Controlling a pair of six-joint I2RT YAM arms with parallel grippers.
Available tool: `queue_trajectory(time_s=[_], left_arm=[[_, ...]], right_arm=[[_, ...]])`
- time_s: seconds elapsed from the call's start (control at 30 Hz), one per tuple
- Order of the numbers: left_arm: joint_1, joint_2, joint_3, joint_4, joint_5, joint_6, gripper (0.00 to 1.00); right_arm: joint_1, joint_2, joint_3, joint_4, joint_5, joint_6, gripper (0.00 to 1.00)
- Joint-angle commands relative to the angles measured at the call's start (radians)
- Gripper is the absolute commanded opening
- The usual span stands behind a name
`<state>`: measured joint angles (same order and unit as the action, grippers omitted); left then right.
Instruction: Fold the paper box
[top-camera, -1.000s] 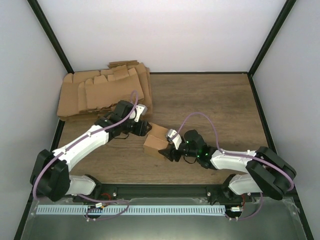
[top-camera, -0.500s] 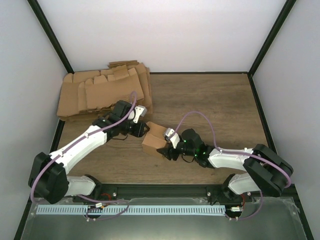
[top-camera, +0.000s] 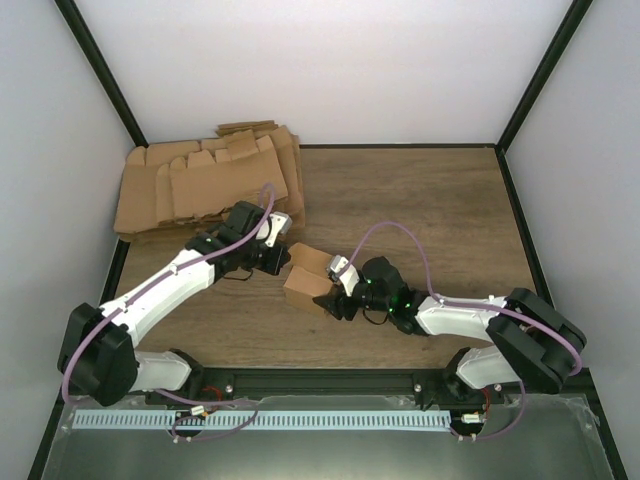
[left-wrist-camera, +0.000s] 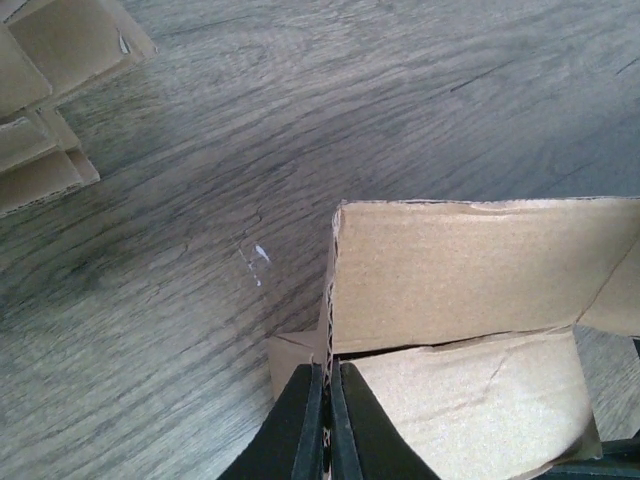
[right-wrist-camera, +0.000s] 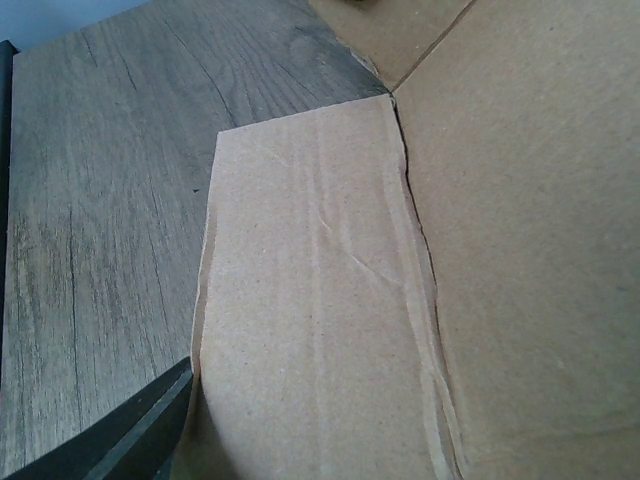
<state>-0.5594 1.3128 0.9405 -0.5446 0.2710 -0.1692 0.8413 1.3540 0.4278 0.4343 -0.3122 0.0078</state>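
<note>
The paper box is a small brown carton, partly formed, lying on the wooden table between the two arms. My left gripper is at its far-left end. In the left wrist view the left gripper is shut on the thin corrugated edge of an upright box wall. My right gripper is at the near-right end. In the right wrist view the box fills the space between the jaws. One dark finger lies against the box's left side and the other finger is hidden.
A big untidy pile of flat brown cardboard blanks lies at the back left, and its corner shows in the left wrist view. Black frame posts and white walls stand around the wooden table.
My left gripper has closed from open onto the box's wall edge. The box and my right gripper have shifted slightly to the left.
</note>
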Motion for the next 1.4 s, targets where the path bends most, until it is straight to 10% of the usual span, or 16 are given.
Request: queue_trajectory(time_s=[0.0,0.37,0.63,1.37], left_arm=[[-0.002,0.005,0.016,-0.006,-0.013,0.001,0.04],[-0.082,-0.126,-0.191,0.236,-0.082,-0.17,0.04],[-0.135,-0.229,-0.343,0.389,-0.141,-0.231,0.04],[-0.26,-0.241,-0.432,0.456,-0.28,-0.27,0.04]], right_arm=[[0.007,0.01,0.034,-0.038,0.048,-0.003,0.57],[0.007,0.019,0.077,-0.066,0.165,0.132,0.61],[0.007,0.006,0.093,-0.132,0.244,0.2,0.83],[0.006,-0.105,0.133,-0.211,0.27,0.591,1.0]])
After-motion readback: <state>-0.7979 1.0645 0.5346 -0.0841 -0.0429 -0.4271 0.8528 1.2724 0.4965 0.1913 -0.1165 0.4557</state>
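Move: My closed left fingers already pinch the left side of the box's raised flap, whose middle is about 6 cm to their right and 1 cm farther out. The box body's middle lies some 6 cm right, 5 cm back and 6 cm below; the cardboard stack is about 15 cm left and 16 cm ahead. My right fingers straddle the box from its right end, its middle roughly 4 cm left, 2 cm ahead and slightly below. Keeping the flap pinched, my left hand draws it back about 3 cm and slightly right, swinging some 15 degrees, counter-clockwise as part of that turn. My right hand edges 2 cm forward, then spreads its fingers fully to loosen its grip around the box while easing 2 cm right and turning some 20 degrees clockwise with a roll; at the end it starts to rise. ##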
